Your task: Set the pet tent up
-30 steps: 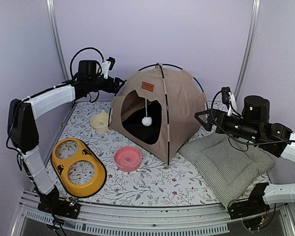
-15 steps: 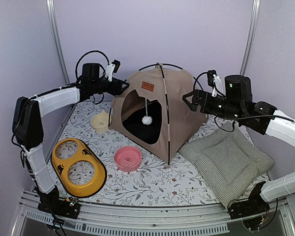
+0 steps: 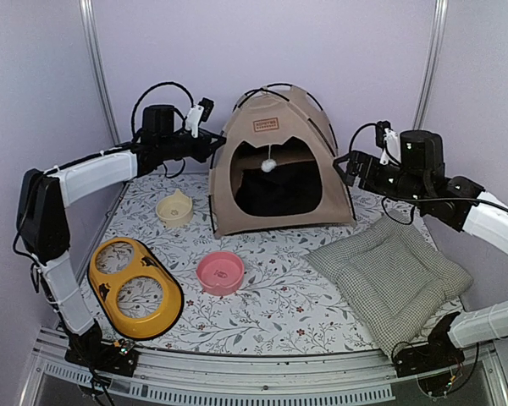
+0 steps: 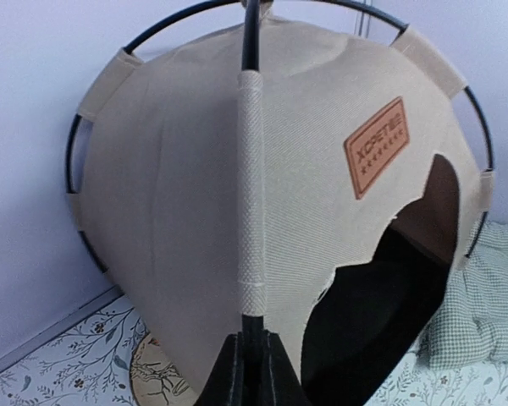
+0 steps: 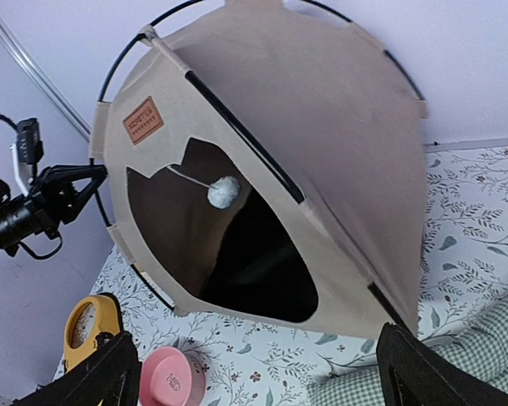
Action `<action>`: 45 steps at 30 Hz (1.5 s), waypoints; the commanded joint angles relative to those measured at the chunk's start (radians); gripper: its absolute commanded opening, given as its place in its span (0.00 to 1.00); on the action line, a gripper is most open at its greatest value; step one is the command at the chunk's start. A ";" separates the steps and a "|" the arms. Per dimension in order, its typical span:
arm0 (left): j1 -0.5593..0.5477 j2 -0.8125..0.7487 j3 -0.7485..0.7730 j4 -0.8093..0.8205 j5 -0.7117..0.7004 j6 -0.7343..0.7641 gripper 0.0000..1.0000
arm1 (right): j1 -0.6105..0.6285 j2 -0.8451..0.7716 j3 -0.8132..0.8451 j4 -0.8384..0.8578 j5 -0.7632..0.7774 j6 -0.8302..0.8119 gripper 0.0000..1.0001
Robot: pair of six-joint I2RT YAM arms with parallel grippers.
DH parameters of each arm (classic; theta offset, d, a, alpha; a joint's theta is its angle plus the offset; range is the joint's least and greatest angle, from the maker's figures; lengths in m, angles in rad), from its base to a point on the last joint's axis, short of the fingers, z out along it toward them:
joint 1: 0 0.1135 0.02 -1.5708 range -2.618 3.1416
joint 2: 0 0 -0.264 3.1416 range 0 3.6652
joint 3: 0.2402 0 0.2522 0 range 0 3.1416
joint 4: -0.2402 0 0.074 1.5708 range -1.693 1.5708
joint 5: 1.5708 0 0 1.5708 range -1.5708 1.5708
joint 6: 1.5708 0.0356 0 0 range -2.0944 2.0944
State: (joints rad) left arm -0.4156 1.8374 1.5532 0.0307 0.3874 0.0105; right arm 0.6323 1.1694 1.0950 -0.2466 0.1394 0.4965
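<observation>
The pet tent [image 3: 317, 182] stands upright at the back of the table, its dark opening facing the front. It is beige with thin black poles, an orange-brown label [image 3: 266, 124] and a white pompom [image 3: 269, 165] hanging in the doorway. My left gripper [image 3: 213, 145] is at the tent's left edge. In the left wrist view the left gripper [image 4: 254, 372] is shut on a black pole [image 4: 251, 34] just below its beige sleeve. My right gripper [image 3: 347, 169] hovers open by the tent's right side, apart from the fabric. From the right wrist the tent [image 5: 322, 127] and pompom [image 5: 223, 192] lie ahead of the right gripper [image 5: 262, 372].
A pink bowl [image 3: 219, 272] sits in front of the tent. A cream cat-shaped bowl [image 3: 174, 209] is to its left. A yellow double-bowl holder [image 3: 135, 286] lies at the front left, and a green-checked cushion [image 3: 389, 275] at the front right. Walls close in behind and beside.
The tent has swung round so that its opening faces the front, and it sits further back. My left gripper closed on the pole. The right gripper moved a little towards the back of the table.
</observation>
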 commanded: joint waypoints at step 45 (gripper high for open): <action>-0.223 -0.006 0.085 0.179 -0.059 -0.027 0.00 | -0.488 0.253 -0.336 0.102 0.000 0.295 0.00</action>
State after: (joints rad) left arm -0.6205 1.8225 1.5967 0.1287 0.3462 -0.0048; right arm 0.1474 1.5810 0.7597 -0.0792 0.0593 0.8066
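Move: The cushion's far corner lies about 5 cm ahead of the open right hand, 17 cm to its right and 29 cm below; the cushion's middle is 12 cm back from that hand and 16 cm to its right, some 30 cm down. The tent's middle is 18 cm ahead of the right hand, 11 cm to its left. From the left hand, closed on the tent's left pole, the tent's middle lies 4 cm ahead and 12 cm right; the cream bowl is 6 cm back, 18 cm left. The cushion's far corner is what the right hand goes for: it leaves the tent's right side, drops nearly 30 cm while swinging about 17 cm right and finally a little forward, tipping down and turning clockwise, then shuts its fingers on the cloth and starts back up. Meanwhile the left hand, still pinching the tent pole, draws it right, back and slightly up, roughly 10 cm. ##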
